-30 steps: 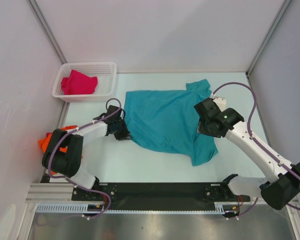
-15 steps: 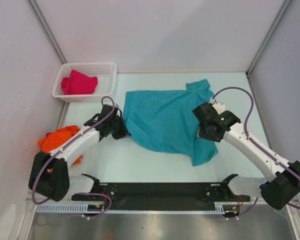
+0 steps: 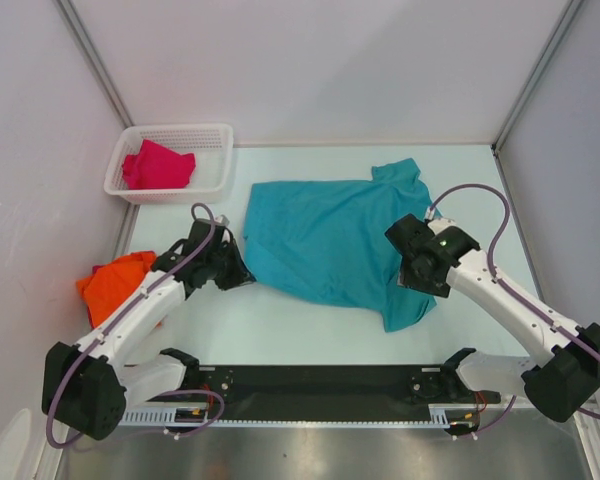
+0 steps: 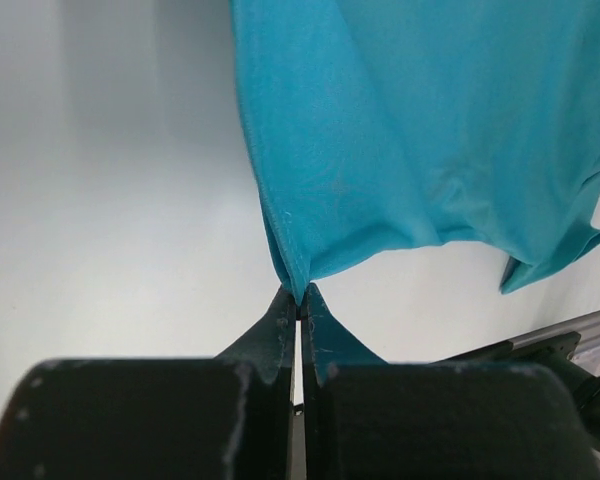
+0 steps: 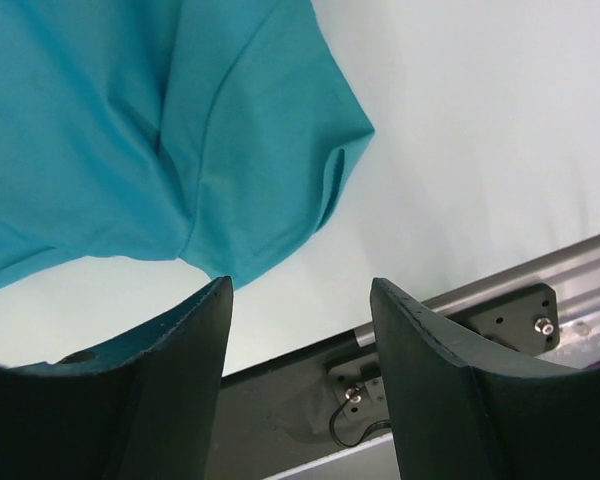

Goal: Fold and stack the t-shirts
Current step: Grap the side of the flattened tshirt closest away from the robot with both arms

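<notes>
The teal-blue t-shirt point(image 3: 325, 235) lies spread in the middle of the table. My left gripper point(image 3: 240, 273) is shut on its near left hem corner, and in the left wrist view the cloth point(image 4: 410, 130) is pinched at the fingertips point(image 4: 300, 298). My right gripper point(image 3: 418, 285) hangs open above the shirt's near right sleeve point(image 5: 270, 150), with nothing between its fingers point(image 5: 300, 295). An orange t-shirt point(image 3: 115, 280) lies crumpled at the table's left edge. A magenta t-shirt point(image 3: 158, 165) sits in the basket.
The white lattice basket point(image 3: 175, 130) stands at the back left corner. A black rail point(image 3: 320, 385) with the arm bases runs along the near edge. White walls close in the table on three sides.
My left gripper closed on the teal hem corner and lifted it. The right gripper slid nearer over the sleeve and opened wider.
</notes>
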`<state>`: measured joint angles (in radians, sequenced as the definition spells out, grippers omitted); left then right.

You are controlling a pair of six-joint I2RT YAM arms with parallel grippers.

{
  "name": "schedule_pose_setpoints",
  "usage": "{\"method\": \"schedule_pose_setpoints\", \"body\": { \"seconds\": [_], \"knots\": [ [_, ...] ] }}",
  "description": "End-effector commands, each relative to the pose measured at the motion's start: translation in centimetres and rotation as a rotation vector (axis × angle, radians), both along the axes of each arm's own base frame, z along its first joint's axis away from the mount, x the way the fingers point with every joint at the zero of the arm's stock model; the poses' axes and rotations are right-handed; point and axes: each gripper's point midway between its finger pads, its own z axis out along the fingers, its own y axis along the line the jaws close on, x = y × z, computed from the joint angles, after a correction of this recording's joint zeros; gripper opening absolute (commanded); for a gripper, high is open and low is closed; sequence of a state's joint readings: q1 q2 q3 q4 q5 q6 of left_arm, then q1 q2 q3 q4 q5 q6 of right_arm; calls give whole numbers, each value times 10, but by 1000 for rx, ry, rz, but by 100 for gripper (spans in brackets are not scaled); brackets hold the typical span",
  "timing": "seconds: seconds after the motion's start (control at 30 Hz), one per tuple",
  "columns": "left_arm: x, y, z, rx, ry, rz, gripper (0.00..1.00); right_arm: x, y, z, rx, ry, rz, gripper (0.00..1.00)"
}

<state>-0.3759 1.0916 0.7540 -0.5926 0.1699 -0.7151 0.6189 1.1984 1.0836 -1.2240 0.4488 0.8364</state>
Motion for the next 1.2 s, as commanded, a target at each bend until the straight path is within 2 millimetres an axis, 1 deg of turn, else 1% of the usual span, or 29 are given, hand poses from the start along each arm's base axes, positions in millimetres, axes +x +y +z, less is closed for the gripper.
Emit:
{"method": "schedule_pose_setpoints", "body": {
  "seconds": [0.0, 0.1, 0.17, 0.27, 0.33, 0.4, 0.43, 0.47, 0.57, 0.67, 0.73, 0.83, 0.87, 0.93, 0.97, 1.03, 1.07, 1.1, 1.13, 1.17],
  "knots": [
    [-14, 1, 6, -17, -8, -20, 0, -10, -15, 1, -53, 10, -70, 63],
    [-21, 7, 4, -4, -17, -2, 0, -18, -23, 1, -85, 28, -93, 63],
    [-25, 8, 0, -7, -4, 3, 0, -23, -26, 0, -89, 29, -109, 63],
    [-27, 5, -2, -20, 9, -8, 0, -31, -29, -9, -82, 51, -130, 63],
    [-24, 4, 2, -21, 0, -17, 0, -38, -29, -19, -70, 68, -144, 63],
    [-20, 2, 8, -22, -16, -25, 0, -41, -24, -27, -35, 76, -150, 63],
    [-19, 2, 10, -21, -19, -26, 0, -46, -26, -35, -40, 93, -154, 62],
    [-17, 2, 13, -17, -27, -34, 0, -47, -25, -38, -34, 92, -165, 62],
    [-16, 1, 14, -15, -25, -46, 0, -53, -26, -55, -44, 117, -178, 62],
    [-16, -1, 14, -16, -23, -57, 0, -48, -24, -68, -53, 113, -176, 62],
    [-15, -1, 14, -15, -26, -59, 0, -44, -25, -73, -69, 111, -176, 62],
    [-13, -1, 17, -17, -32, -61, 0, -36, -19, -74, -105, 119, -176, 61],
    [-12, -2, 18, -19, -35, -63, 0, -31, -16, -72, -104, 111, -173, 61],
    [-11, -3, 20, -20, -40, -64, 0, -28, -10, -75, -104, 124, -166, 61],
    [-10, -3, 22, -21, -48, -67, 0, -23, -5, -75, -90, 111, -163, 61],
    [-9, -2, 23, -19, -52, -61, 0, -16, -3, -80, -96, 97, -157, 62],
    [-8, -2, 23, -20, -55, -63, 0, -7, 3, -81, -73, 80, -159, 62],
    [-8, -2, 23, -19, -56, -64, 0, -3, 2, -83, -69, 94, -166, 62],
    [-7, -3, 25, -18, -61, -71, 0, 2, 7, -84, -51, 97, -164, 61],
    [-7, -3, 26, -20, -64, -74, 0, 9, 11, -81, -42, 86, -163, 61]
  ]
}}
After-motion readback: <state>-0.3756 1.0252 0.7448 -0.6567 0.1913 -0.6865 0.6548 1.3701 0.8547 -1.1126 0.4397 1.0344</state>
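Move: The right hand hangs open over the shirt's near-right edge, the stretch with the small fold: about 13 cm below it, 2 cm back and 2 cm to its left. The shirt's nearest tip lies some 8 cm left and 6 cm back of that hand, the right-hand corner about 2 cm to its right and level with it, both also 13 cm down. From the left hand, that edge is about 33 cm right, 5 cm back, 10 cm down. The open right hand sinks about 9 cm towards the near-right edge of the teal shirt, first swinging back some 6 cm and a little right, then curving forward and left again as it drops, its fingers tipping about 10 degrees nearer to straight down and its wrist turning slightly clockwise. The left hand, still pinching the raised near-left corner, draws back about 2 cm and then holds it up there with its fingers shut. ##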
